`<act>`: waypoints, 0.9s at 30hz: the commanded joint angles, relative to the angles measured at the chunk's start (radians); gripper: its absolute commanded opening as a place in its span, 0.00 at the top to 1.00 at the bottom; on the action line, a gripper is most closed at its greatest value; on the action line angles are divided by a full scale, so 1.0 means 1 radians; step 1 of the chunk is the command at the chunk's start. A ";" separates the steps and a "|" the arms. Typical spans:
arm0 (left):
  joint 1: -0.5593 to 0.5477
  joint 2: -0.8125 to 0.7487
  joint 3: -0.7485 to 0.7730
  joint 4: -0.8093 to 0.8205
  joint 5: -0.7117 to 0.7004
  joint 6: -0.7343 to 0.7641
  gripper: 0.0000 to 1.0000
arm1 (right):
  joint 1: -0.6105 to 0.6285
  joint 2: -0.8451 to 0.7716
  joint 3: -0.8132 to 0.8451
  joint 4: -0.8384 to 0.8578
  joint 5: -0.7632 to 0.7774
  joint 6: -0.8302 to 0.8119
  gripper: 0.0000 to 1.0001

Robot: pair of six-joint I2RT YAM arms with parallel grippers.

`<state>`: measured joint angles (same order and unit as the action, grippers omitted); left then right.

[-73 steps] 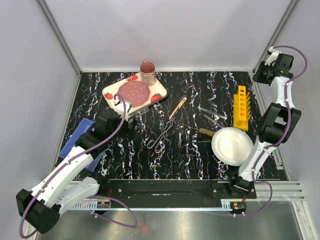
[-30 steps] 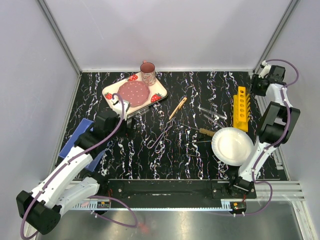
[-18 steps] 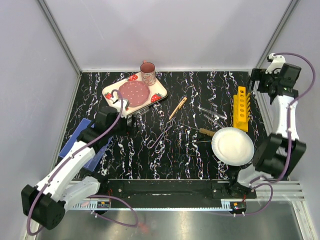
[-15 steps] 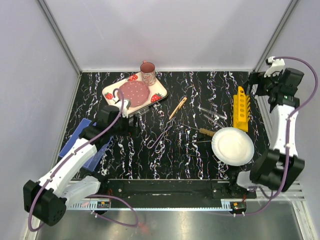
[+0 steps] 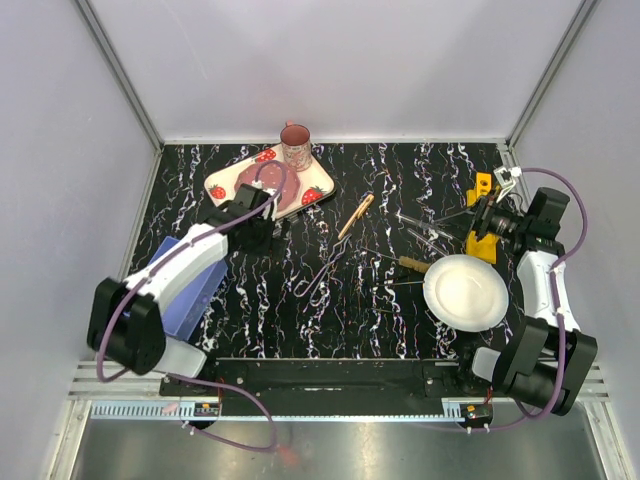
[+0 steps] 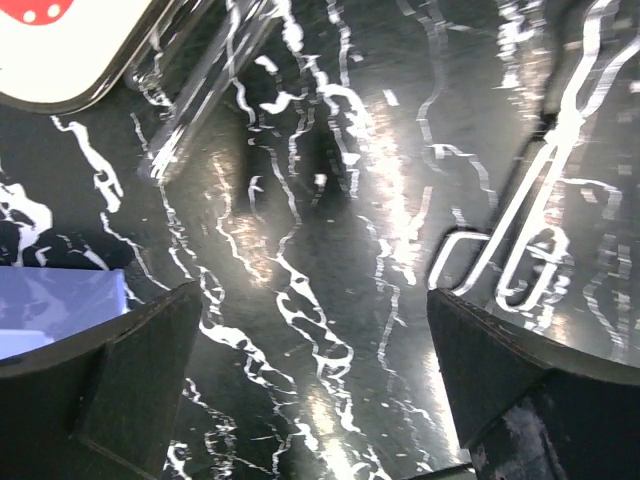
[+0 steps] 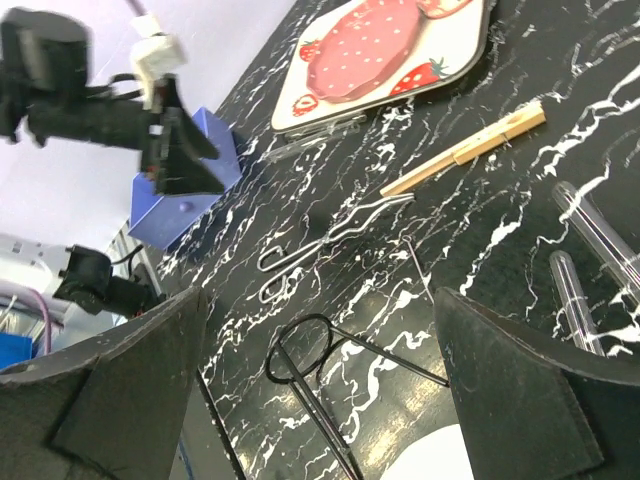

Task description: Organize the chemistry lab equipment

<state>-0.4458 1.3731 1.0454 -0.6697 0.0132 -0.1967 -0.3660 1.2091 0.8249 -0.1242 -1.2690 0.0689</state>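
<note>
Two clear glass test tubes (image 5: 421, 224) (image 7: 598, 235) lie on the black marbled table left of the yellow rack (image 5: 483, 213). Another test tube (image 6: 200, 95) lies against the strawberry tray's corner (image 6: 60, 50). The bent wire tong (image 5: 320, 272) (image 7: 320, 245) (image 6: 530, 230) lies mid-table, with a wooden tool (image 5: 355, 215) (image 7: 465, 150) behind it. A wooden-handled tool (image 5: 411, 264) and a black wire loop tool (image 7: 330, 360) lie by the white plate (image 5: 465, 292). My left gripper (image 5: 267, 237) (image 6: 315, 400) hangs open over bare table beside the tray. My right gripper (image 5: 468, 218) (image 7: 320, 400) is open and empty at the rack, facing left.
The strawberry tray (image 5: 262, 185) and a pink mug (image 5: 295, 146) stand at the back left. A blue box (image 5: 185, 280) (image 7: 185, 180) sits at the left edge under my left arm. Cage posts and walls close in the table on three sides.
My right arm has swung down from high at the back right corner to the yellow rack, now pointing left. My left arm's elbow has moved inward and toward the back while its gripper stays by the tray.
</note>
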 commanded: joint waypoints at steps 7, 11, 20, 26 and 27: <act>0.038 0.282 0.171 -0.048 -0.207 0.155 0.09 | 0.007 -0.019 0.033 0.041 -0.109 -0.010 0.00; 0.061 0.380 0.228 -0.048 -0.182 0.178 0.16 | 0.007 -0.016 0.040 0.023 -0.105 -0.023 0.00; 0.111 0.514 0.343 -0.048 -0.148 0.191 0.25 | 0.007 -0.006 0.049 -0.005 -0.101 -0.043 0.00; 0.139 0.557 0.357 -0.047 -0.111 0.214 0.34 | 0.007 0.000 0.056 -0.015 -0.096 -0.052 0.00; 0.142 0.561 0.355 -0.047 -0.105 0.215 0.36 | 0.007 0.001 0.056 -0.015 -0.096 -0.055 0.00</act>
<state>-0.3195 1.9163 1.3613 -0.7174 -0.1261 -0.0120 -0.3660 1.2087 0.8394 -0.1341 -1.3483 0.0410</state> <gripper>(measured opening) 0.667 0.994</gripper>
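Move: The glass tube nearer the robot, beside the tray's near edge, has its middle roughly 10 cm ahead of the left hand, about 1 cm to its left and some 11 cm below. From this hand, the strawberry tray's middle is about 22 cm ahead and 3 cm left, the tongs lie about 10 cm right and 2 cm ahead, and the blue box is some 21 cm left and 3 cm back. From the right hand, the tube is about 8 cm ahead, 35 cm left and 22 cm below. The left hand swoops down and forward, some 8 cm each way, and about 5 cm to its left, sinking fastest at first and then reaching out towards the near end of the glass tube beside the tray. On the way the wrist rolls its left side up and tips by about 20 degrees in all, so the fingers point more steeply down, and they narrow from wide open to about two thirds, without shutting on the tube. ##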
